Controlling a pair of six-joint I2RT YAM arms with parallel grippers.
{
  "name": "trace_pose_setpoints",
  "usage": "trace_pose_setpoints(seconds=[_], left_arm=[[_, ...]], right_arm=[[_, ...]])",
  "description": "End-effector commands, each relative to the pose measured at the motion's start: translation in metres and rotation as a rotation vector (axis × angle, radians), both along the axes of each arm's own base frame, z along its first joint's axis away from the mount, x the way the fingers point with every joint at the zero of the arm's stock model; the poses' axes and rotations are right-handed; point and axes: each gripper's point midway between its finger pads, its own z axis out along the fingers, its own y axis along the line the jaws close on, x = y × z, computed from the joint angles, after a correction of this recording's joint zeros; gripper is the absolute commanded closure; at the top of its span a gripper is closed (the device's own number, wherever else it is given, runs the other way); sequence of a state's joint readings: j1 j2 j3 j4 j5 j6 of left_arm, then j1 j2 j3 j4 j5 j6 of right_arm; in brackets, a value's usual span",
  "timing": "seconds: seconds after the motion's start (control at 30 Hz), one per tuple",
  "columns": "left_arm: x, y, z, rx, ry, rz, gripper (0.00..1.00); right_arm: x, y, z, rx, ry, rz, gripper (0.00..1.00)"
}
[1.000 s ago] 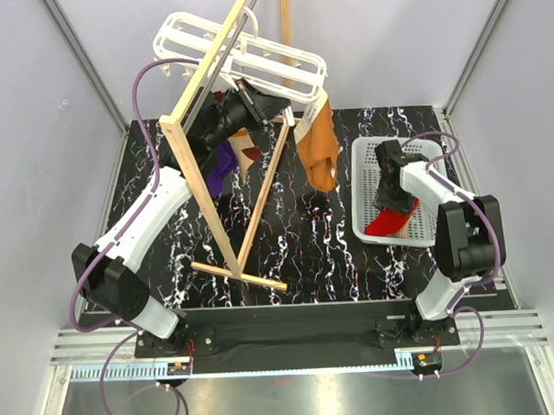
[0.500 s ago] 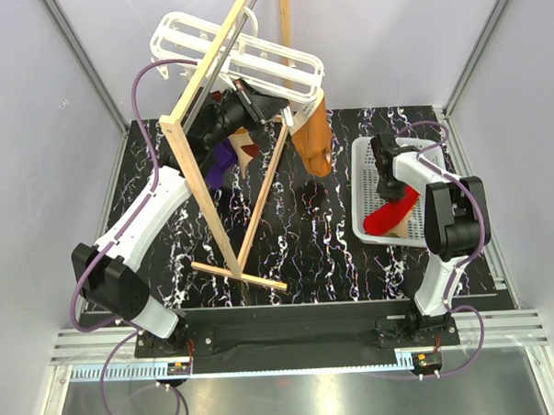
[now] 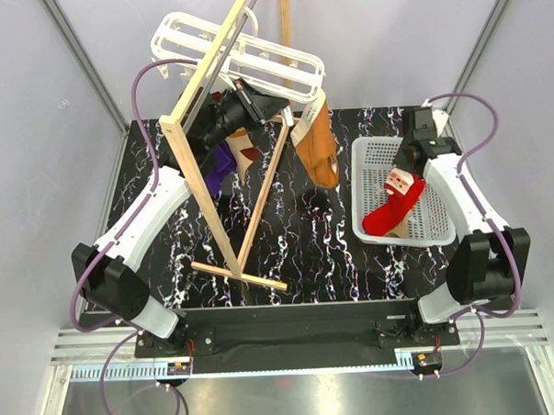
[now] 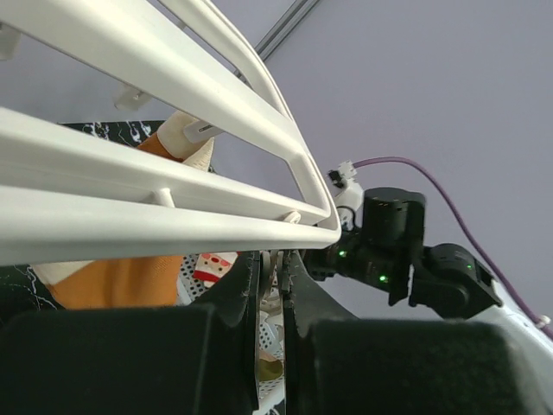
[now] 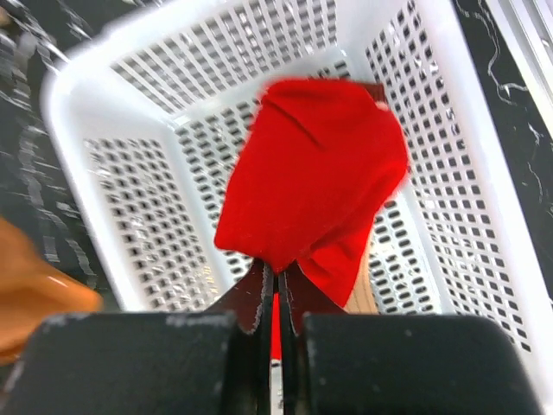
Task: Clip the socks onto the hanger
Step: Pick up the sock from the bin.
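The white hanger (image 3: pixel 243 53) hangs at the back from the wooden stand; its bars fill the left wrist view (image 4: pixel 155 164). My left gripper (image 3: pixel 275 111) is just under it, shut on a small white peg (image 4: pixel 278 266). An orange sock (image 3: pixel 316 143) hangs clipped from the hanger's right end and also shows in the left wrist view (image 4: pixel 112 281). My right gripper (image 3: pixel 407 171) is shut on the plain red sock (image 3: pixel 388 216) and holds it above the basket. The right wrist view shows the jaws (image 5: pixel 276 278) pinching the red sock (image 5: pixel 315 169) at its lower fold.
The white perforated basket (image 3: pixel 371 157) stands at the right; a tan sock (image 5: pixel 359 296) lies in it under the red one. The tall wooden A-frame (image 3: pixel 222 173) stands left of centre. A purple sock (image 3: pixel 218 169) and a patterned one (image 3: pixel 247 152) hang behind it.
My right arm has risen and swung toward the back, lifting the red sock up out of the basket. The left arm has stayed at the hanger; the orange sock has swayed slightly.
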State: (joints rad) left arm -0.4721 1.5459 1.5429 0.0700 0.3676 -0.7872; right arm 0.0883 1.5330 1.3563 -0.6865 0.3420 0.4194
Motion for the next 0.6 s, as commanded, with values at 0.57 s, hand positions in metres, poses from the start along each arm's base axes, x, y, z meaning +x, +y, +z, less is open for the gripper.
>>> trace_pose_setpoints(seconds=[0.57], left_arm=[[-0.009,0.007,0.017,-0.035,-0.038,-0.002,1.0]], right_arm=[[0.036,0.013,0.133,0.063,-0.28,0.156,1.0]])
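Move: The right hand already pinches a red sock above the bin; the hanger it is meant for has its middle about 35 cm to the left, 9 cm ahead and 27 cm higher. The orange sock hangs some 18 cm to the left, level fore and aft, 12 cm up. The bin's middle is right below, about 13 cm down. From the left hand, the hanger's middle is about 7 cm left, 8 cm ahead and 3 cm up. Upwards goes the right hand, some 12 cm in all, slowly at first and then quickly, easing about 3 cm forward only near the end. It draws away from the bin and the second red sock in it while the fingers tip up by roughly 15 degrees, still shut on the pinched sock. ##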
